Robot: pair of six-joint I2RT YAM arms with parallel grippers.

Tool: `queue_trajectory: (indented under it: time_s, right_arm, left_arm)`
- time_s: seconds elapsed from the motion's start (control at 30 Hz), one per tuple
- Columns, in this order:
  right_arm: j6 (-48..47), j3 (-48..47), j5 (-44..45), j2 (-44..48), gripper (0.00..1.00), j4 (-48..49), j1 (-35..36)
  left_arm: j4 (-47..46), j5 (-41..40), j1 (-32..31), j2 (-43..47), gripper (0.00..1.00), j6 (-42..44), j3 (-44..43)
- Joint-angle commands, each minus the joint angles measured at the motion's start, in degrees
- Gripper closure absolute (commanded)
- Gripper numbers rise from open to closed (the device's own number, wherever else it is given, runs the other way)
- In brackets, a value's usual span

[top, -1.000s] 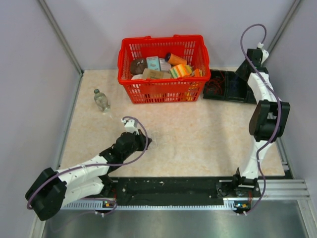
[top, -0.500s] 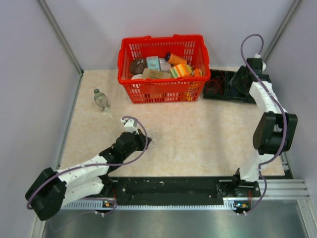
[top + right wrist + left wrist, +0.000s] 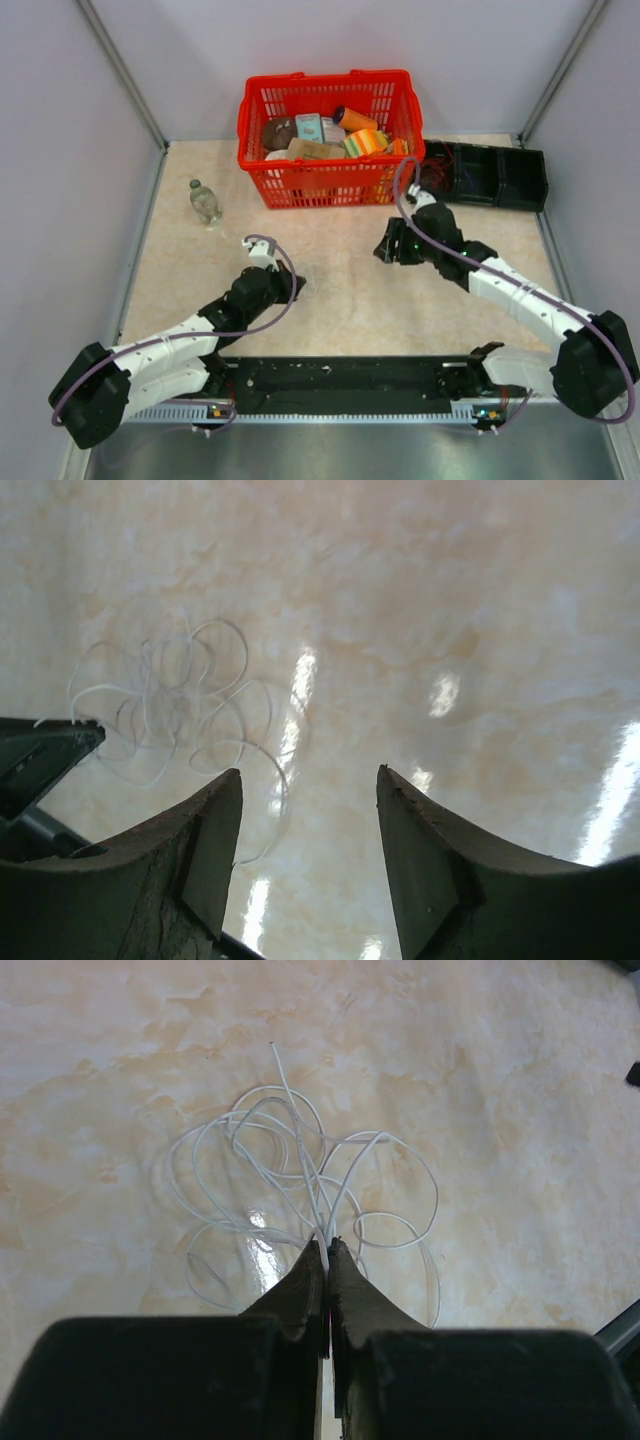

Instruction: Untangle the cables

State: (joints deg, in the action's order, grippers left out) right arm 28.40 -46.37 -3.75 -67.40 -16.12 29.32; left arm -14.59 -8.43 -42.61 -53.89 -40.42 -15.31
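Note:
The cables (image 3: 300, 1185) are a loose tangle of very thin white wires lying on the beige tabletop. In the right wrist view the cables (image 3: 180, 705) show to the upper left of the fingers. My left gripper (image 3: 327, 1244) is shut, with a few white strands pinched between its tips at the near edge of the tangle. Seen from above, the left gripper (image 3: 296, 287) sits low at centre left. My right gripper (image 3: 384, 250) hovers to its right, above the table. In its own view the right gripper (image 3: 310, 775) is open with nothing between its fingers.
A red basket (image 3: 300, 185) full of packages stands at the back centre. A black bin (image 3: 500, 178) lies to its right. A small plastic bottle (image 3: 205, 203) stands at the back left. Grey walls close in both sides.
My right arm has swung from the black bin at the back right down to the table's middle, and its gripper has opened. The left arm has barely moved.

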Motion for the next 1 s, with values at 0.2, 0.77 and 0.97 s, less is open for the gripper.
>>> queue_trajectory:
  time_s: [0.2,0.77,0.97]
  right_arm:
    - [20.72,4.01,-9.17,-16.17,0.46,19.71,9.35]
    - [17.58,1.55,-3.38,-24.29,0.91,22.29,16.38]
    - [7.03,2.69,7.16,-7.43,1.0,10.16,16.29]
  left_arm:
    - [-0.97,-2.74,0.07,2.38,1.0,-1.32,0.9]
    - [0.96,-3.43,0.07,0.8,1.0,-1.67,-0.69]
    - [23.22,-20.01,0.07,0.98,1.0,-15.52,-6.82]
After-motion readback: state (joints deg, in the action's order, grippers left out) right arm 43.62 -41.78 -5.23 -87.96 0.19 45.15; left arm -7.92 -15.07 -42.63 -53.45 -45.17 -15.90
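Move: The right hand, empty and open, goes for the loose right-hand loop of the white cable, about 12 cm to its left, 5 cm back and 12 cm below. The black tray lies some 22 cm ahead and 25 cm to its right, the red basket about 27 cm ahead and 13 cm to its left. From the left hand, still pinching the cable, that loop is roughly 8 cm right, 1 cm ahead and 6 cm below. Right hand sweeps about 12 cm left, down and slightly back, pinches the white cable, then lifts; left keeps hold. ##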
